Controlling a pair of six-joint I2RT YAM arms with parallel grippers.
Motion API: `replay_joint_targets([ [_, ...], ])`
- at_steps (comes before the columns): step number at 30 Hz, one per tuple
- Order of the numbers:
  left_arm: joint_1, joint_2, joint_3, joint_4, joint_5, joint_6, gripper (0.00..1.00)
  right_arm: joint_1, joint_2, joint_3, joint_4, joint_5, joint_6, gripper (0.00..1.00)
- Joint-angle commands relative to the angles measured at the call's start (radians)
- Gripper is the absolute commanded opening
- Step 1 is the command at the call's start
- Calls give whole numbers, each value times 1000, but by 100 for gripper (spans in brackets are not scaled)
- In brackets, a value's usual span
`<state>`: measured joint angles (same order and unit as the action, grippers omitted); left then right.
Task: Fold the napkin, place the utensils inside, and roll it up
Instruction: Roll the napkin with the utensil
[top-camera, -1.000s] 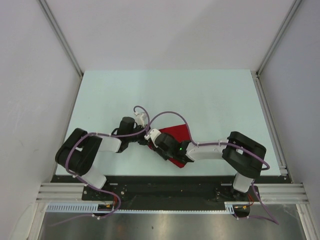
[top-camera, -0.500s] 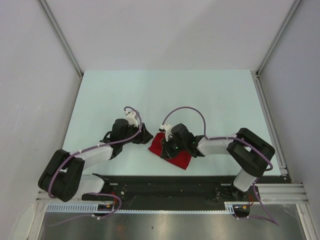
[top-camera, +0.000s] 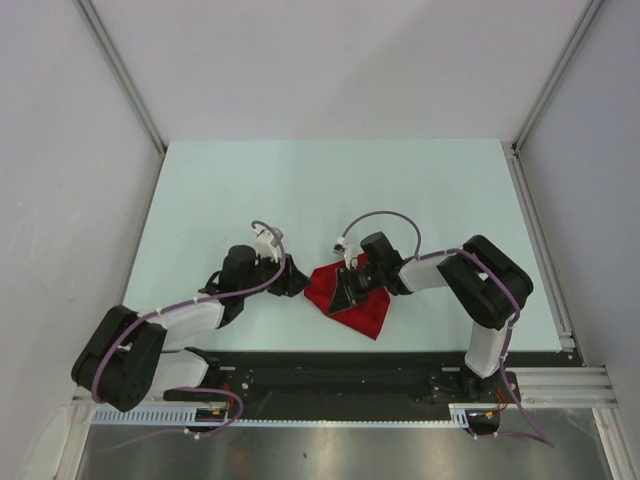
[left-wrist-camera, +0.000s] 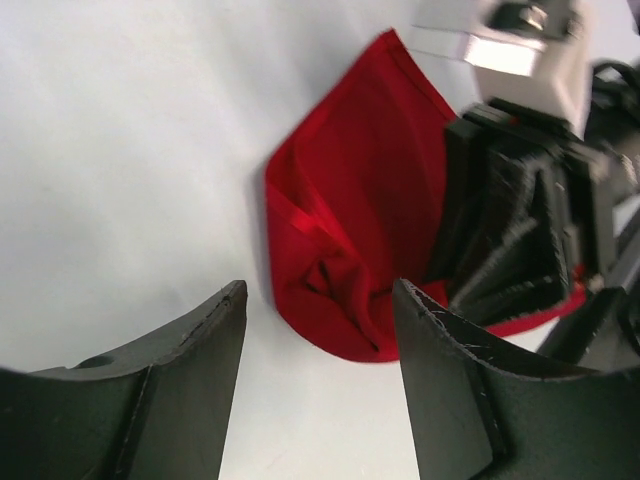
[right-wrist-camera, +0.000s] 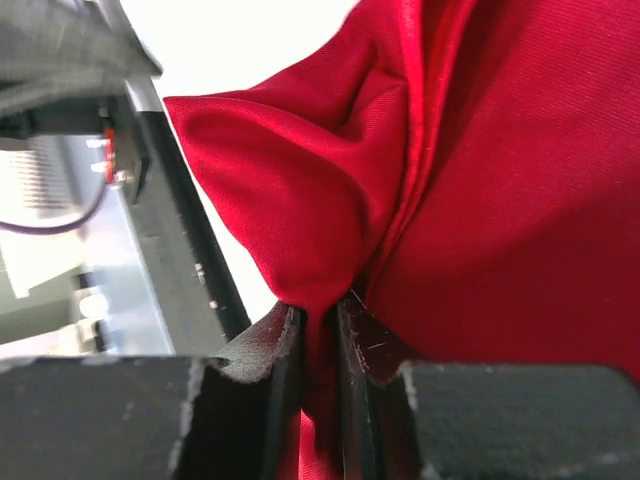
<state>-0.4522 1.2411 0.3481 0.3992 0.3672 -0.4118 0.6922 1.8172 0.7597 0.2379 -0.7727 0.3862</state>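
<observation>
The red napkin (top-camera: 366, 312) lies bunched and folded on the pale table near the front edge. My right gripper (top-camera: 341, 291) is shut on a pinched ridge of it. In the right wrist view the cloth (right-wrist-camera: 500, 200) runs down between the closed fingers of that gripper (right-wrist-camera: 320, 322). My left gripper (top-camera: 297, 280) rests just left of the napkin, open and holding nothing. The left wrist view shows the left gripper (left-wrist-camera: 320, 335) wide apart, with the napkin's rumpled edge (left-wrist-camera: 345, 230) a little beyond the tips and the right gripper (left-wrist-camera: 520, 230) pressed on the cloth. The utensils are hidden.
The black mounting rail (top-camera: 330, 365) runs along the table's near edge, close in front of the napkin, and shows in the right wrist view as a dark rail (right-wrist-camera: 165, 190). Grey walls and metal posts (top-camera: 125, 80) enclose the table's far side and both flanks.
The left gripper has opened and sits just off the napkin's left edge. The right gripper has closed on a fold of the cloth and turned, bunching the napkin.
</observation>
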Motion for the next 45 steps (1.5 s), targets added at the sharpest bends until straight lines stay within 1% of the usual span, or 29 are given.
replay_joint_targets([
  [1, -52, 6, -18, 104, 61, -15, 64, -52, 82, -5, -62, -52, 35, 18],
  [6, -103, 40, -14, 119, 53, -16, 63, -89, 143, 12, -78, -65, 52, 17],
  [16, -135, 126, 35, 138, 27, -19, 61, -109, 191, 44, -118, -77, 34, 17],
  [22, -152, 123, 31, 171, 12, -27, 60, -109, 197, 52, -137, -80, 20, 17],
  [29, -164, 104, 22, 184, -45, -27, 63, -109, 202, 61, -158, -85, 5, 17],
  [33, -166, 110, 25, 200, -50, -30, 63, -108, 209, 67, -164, -85, 0, 17],
  [37, -174, 133, 26, 216, -37, -33, 56, -108, 212, 72, -167, -83, -3, 17],
  [40, -177, 150, 26, 234, -30, -45, 47, -108, 212, 75, -172, -82, -6, 18],
  [41, -177, 158, 26, 242, -30, -50, 42, -108, 211, 76, -175, -79, -7, 19],
  [43, -178, 164, 28, 247, -31, -51, 35, -108, 206, 76, -180, -76, -10, 22],
  [44, -177, 169, 29, 244, -33, -53, 28, -109, 202, 78, -186, -73, -10, 24],
  [45, -178, 178, 35, 231, -42, -51, 25, -108, 194, 79, -189, -73, -13, 28],
])
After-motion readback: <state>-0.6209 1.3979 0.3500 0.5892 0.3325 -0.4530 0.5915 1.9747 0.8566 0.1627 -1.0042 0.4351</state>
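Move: My open left hand goes for the bunched left end of the napkin roll, about 5 cm to its right, 2 cm back and 2 cm below. My right fingers, already pinching the roll, sit some 5 cm back, 7 cm to the right and 4 cm lower; from them that bunched end is about 3 cm left, 2 cm ahead and 2 cm up. The napkin's flat part spreads level with my left hand, 11 cm to its right and 6 cm below. I keep the roll pinched in my right hand and roll that wrist some 15 degrees, its forward side dipping, with only about a centimetre of drift to the right. My left hand swings about 5 cm right and a little back to the bunched end, turning slightly clockwise, dips and partly rises again, then closes its fingers around the cloth. ##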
